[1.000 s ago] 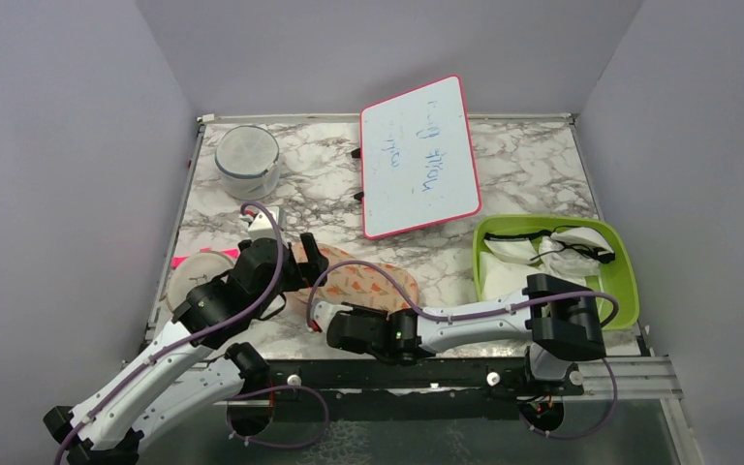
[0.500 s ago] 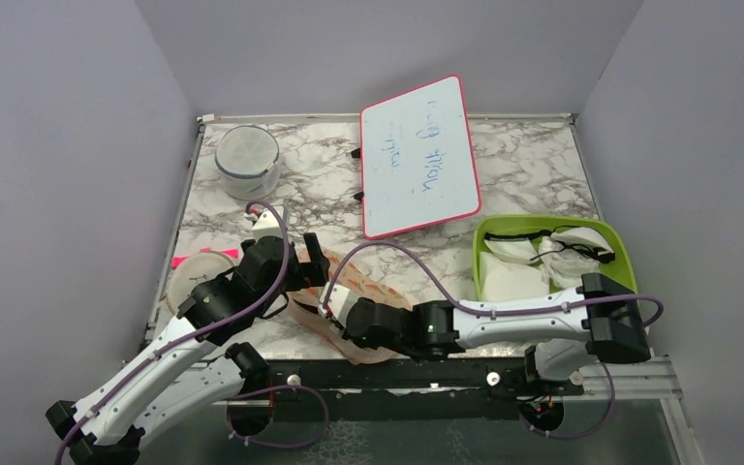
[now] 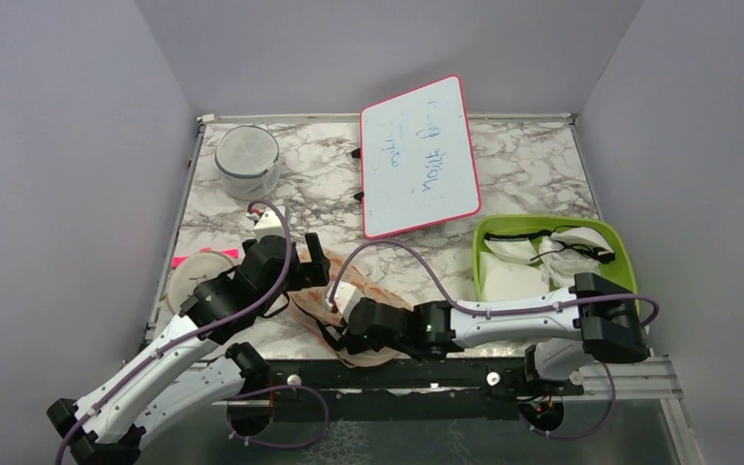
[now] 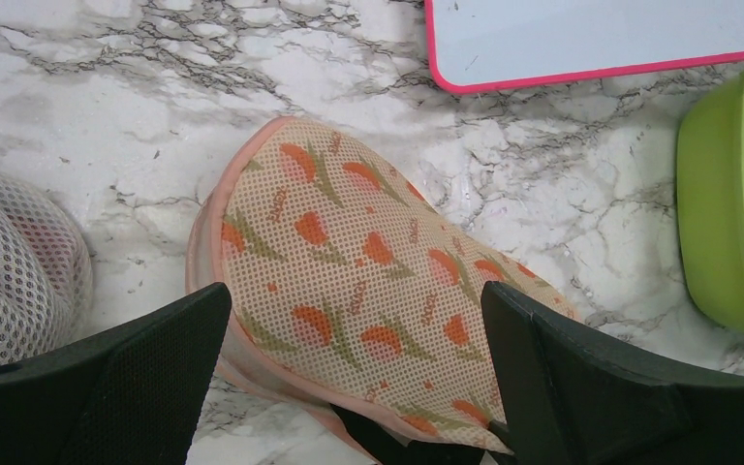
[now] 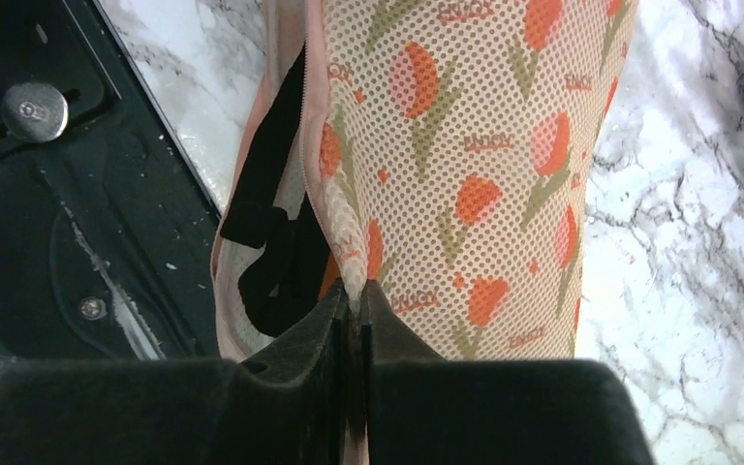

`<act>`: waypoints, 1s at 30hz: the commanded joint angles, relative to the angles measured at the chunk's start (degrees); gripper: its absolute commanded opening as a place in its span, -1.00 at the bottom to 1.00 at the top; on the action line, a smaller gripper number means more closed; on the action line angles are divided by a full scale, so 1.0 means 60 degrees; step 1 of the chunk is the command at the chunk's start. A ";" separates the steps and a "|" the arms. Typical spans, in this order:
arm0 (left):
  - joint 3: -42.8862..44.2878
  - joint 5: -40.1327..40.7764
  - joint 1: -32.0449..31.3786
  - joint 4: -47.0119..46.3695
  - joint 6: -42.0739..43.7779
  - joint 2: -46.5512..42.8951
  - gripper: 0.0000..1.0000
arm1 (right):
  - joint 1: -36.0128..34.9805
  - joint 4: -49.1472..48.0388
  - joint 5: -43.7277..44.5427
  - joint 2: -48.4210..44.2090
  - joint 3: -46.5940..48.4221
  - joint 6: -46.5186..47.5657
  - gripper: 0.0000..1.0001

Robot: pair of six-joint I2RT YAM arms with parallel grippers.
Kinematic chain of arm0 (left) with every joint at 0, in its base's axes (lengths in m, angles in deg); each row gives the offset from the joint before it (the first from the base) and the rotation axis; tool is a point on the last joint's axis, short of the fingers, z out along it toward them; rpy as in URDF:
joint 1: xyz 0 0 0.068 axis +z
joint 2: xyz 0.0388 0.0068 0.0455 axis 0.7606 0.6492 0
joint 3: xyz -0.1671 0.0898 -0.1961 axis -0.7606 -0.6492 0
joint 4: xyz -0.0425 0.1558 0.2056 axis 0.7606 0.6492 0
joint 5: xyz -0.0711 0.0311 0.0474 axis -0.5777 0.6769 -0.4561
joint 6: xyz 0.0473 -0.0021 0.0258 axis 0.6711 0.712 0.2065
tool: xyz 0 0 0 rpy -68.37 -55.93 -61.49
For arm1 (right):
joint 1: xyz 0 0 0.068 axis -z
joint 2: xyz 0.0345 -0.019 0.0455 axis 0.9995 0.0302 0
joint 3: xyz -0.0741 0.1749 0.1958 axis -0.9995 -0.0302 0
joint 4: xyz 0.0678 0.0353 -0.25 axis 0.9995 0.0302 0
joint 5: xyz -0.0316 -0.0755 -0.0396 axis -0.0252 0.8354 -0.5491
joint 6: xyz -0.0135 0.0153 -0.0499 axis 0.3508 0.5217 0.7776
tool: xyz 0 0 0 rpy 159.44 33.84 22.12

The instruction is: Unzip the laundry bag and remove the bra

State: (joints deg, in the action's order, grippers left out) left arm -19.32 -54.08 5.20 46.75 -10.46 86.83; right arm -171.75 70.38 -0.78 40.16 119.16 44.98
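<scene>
The peach-pink laundry bag [image 3: 387, 291] with orange tulip motifs lies near the table's front edge, between both arms. Its zip is open along the near side. My right gripper [image 5: 354, 295] is shut on the bag's upper flap at the zip edge and holds it raised. In the gap underneath, the bra [image 5: 276, 247] shows as black straps and a sliver of rust-orange; the rest of it is hidden. My left gripper [image 4: 354, 300] hovers open over the bag [image 4: 349, 271], a finger on each side, touching nothing. From the top, the left gripper [image 3: 312, 260] is just left of the right gripper [image 3: 334, 310].
A pink-rimmed whiteboard [image 3: 419, 155] lies at the back. A green bin [image 3: 626, 276] with white garments stands at right. A white mesh cylinder [image 3: 247, 160] is at back left, a round white pouch [image 3: 194, 276] beside the left arm. The black rail [image 3: 426, 373] borders the near edge.
My right gripper closed on the flap at the bag's near edge and rose, pulling the bag's side up and toward the front. The left gripper barely shifted and stayed open.
</scene>
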 commanded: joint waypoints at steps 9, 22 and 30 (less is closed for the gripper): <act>0.0270 0.0001 0.0032 -0.0106 0.0087 -0.0067 0.97 | 0.4121 -0.1440 -0.3130 -0.3232 -0.2184 -0.3896 -0.92; 0.0346 -0.0454 0.0033 -0.0084 0.0368 -0.0144 0.97 | 0.7150 -0.0950 -0.3976 -0.2455 -0.2262 -0.2778 -0.75; 0.0549 -0.0642 0.0032 -0.0115 0.1163 0.0055 0.97 | 0.7146 0.0437 -0.2688 -0.2826 -0.1440 -0.0849 0.51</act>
State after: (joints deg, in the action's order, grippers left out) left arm -18.82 -56.53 5.20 46.75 -7.24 86.70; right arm -128.80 68.76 -20.69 26.46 107.79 32.50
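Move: The right hand already grips the zippered near edge of the laundry bag's flap. It is headed for the bare table beyond the bag, about 15 cm ahead, 10 cm to its right and 4 cm below. The covered bra lies some 6 cm ahead and level sideways, the whiteboard about 35 cm ahead and 15 cm right, the green basket 12 cm ahead and 41 cm right. From the left hand, that bare spot is 7 cm ahead, 14 cm right and 14 cm down. Still pinching the bag's flap edge, the right hand swings it forward and to the right, some 15 cm each way, arching about 5 cm up over the bra and sinking again towards the table short of the whiteboard. The hand turns nearly 40 degrees clockwise on the way, and near the end its fingers open to about two thirds to free the fabric. ##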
